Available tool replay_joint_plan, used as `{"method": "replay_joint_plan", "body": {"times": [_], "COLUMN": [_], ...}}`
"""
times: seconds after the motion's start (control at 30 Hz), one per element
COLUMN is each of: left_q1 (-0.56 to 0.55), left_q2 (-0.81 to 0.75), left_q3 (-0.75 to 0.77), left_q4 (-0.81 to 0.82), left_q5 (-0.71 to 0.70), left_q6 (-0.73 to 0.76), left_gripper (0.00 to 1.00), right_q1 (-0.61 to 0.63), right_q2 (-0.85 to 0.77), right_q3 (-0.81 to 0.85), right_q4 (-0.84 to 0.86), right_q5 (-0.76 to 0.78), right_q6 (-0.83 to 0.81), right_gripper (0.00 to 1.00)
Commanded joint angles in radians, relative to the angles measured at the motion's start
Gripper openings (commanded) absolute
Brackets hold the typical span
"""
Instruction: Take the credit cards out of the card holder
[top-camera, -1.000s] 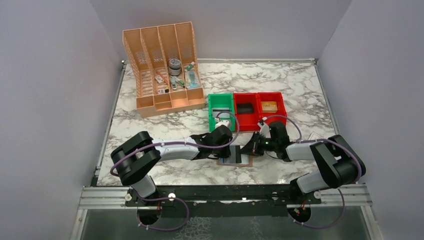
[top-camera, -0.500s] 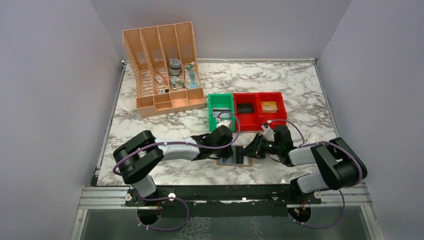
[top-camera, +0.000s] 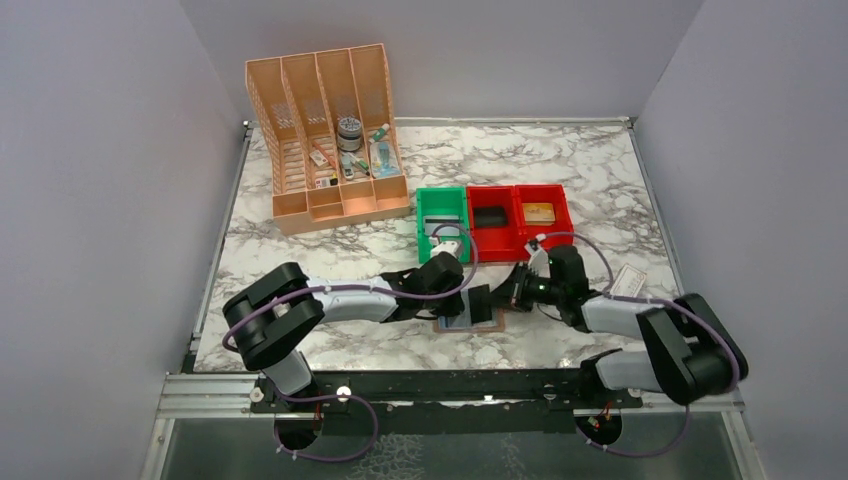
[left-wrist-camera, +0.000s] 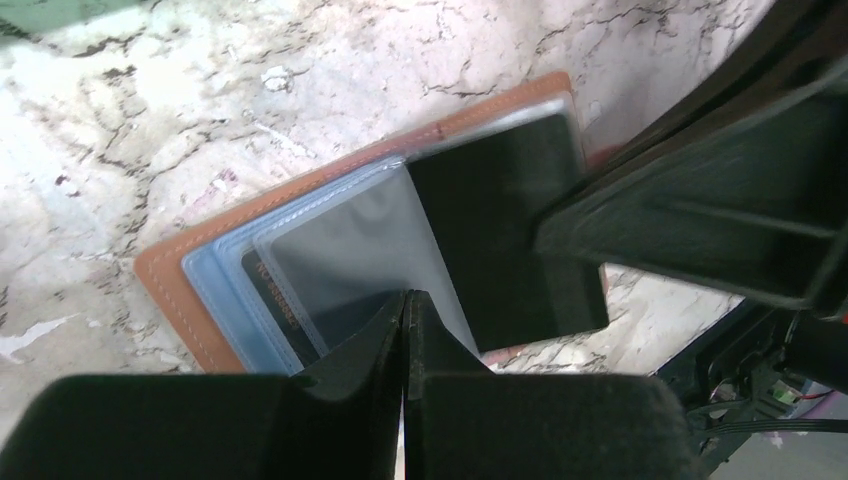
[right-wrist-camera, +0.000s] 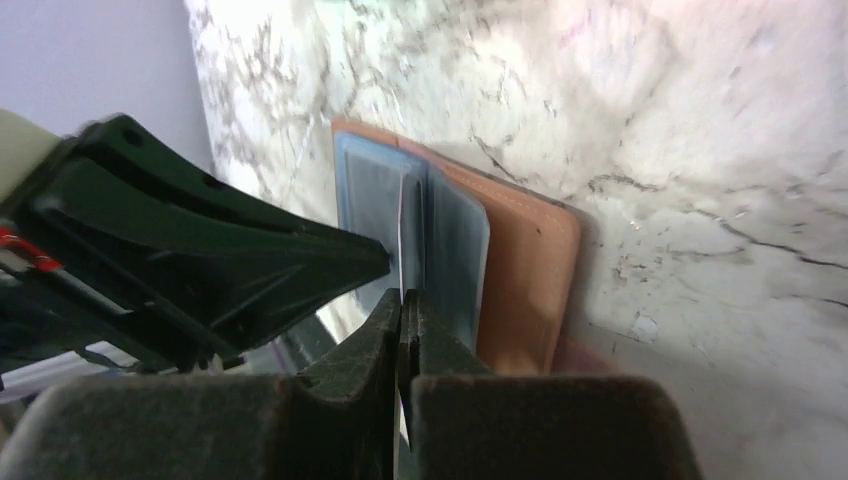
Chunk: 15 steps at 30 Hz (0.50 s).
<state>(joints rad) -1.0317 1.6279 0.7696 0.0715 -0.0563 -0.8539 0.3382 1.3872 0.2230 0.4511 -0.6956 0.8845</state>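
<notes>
The card holder (top-camera: 468, 324) lies open on the marble table, brown outside with blue-grey pockets (left-wrist-camera: 215, 290). My left gripper (top-camera: 461, 297) is shut with its tips (left-wrist-camera: 405, 300) on a clear pocket leaf of the holder. My right gripper (top-camera: 503, 293) is shut on a black credit card (top-camera: 481, 300), which sits partly out of the holder's right side (left-wrist-camera: 500, 235). That card shows edge-on in the right wrist view (right-wrist-camera: 400, 235), between my right fingertips (right-wrist-camera: 402, 300). Another dark card (left-wrist-camera: 275, 300) sits in a left pocket.
A green bin (top-camera: 441, 212) and two red bins (top-camera: 494, 218) stand just behind the grippers. An orange file organizer (top-camera: 325, 140) is at the back left. A small white box (top-camera: 628, 277) lies just behind the right arm.
My right gripper has drawn back slightly to the right with the black card, which has come further out of the holder. The left gripper has stayed in place.
</notes>
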Motion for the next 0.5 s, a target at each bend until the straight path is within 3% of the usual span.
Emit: {"method": "replay_joint_plan", "body": {"times": [0.0,0.13,0.23,0.37,0.47], "left_q1": [-0.008,-0.008,-0.009,-0.008,-0.007], "left_q2": [-0.015,-0.067,-0.093,-0.129,-0.163], "left_q3": [-0.03,-0.017,-0.006,0.012,0.022], "left_q4": [-0.18,-0.179,-0.176,-0.167,-0.196], "left_q5": [-0.032,-0.025,-0.02,-0.004,-0.035], "left_q6": [0.044,0.065,0.074,0.087,0.1], "left_gripper": [0.06,0.1,0.15,0.23,0.31], "right_q1": [-0.005,-0.005,-0.005,-0.006,-0.005], "right_q2": [-0.219,-0.47,-0.59,-0.563,-0.473], "right_q3": [0.074,0.128,0.171,0.244,0.309], "right_q4": [-0.37,-0.525,-0.533,-0.479,-0.44], "right_q5": [0.239,0.396,0.476,0.553,0.519], "right_q6": [-0.138,-0.198,-0.269,-0.396,-0.509], "right_gripper": [0.01,0.01,0.01,0.01,0.01]}}
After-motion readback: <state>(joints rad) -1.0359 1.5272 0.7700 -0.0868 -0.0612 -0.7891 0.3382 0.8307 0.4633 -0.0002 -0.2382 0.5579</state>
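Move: The right hand already grips the black card. The left red compartment, with a black card in it, lies about 16 cm ahead of this hand, 1 cm left and 3 cm lower. At that distance and height, the green bin is some 11 cm left of the hand and the right red compartment about 10 cm right. The open card holder is 2 cm back, 6 cm left and 3 cm below. From the left hand, the holder's middle is 1 cm ahead, 3 cm right, slightly below. Lift the black card away from the card holder with the right gripper, fingers kept shut: up about 13 cm while carrying it forward and somewhat right, closing on the red compartments over the table. Turn the wrist some 40 degrees so the fingers swing to point more forward. Meanwhile ease the left gripper a little left and back, rising slightly as its fingers part. ##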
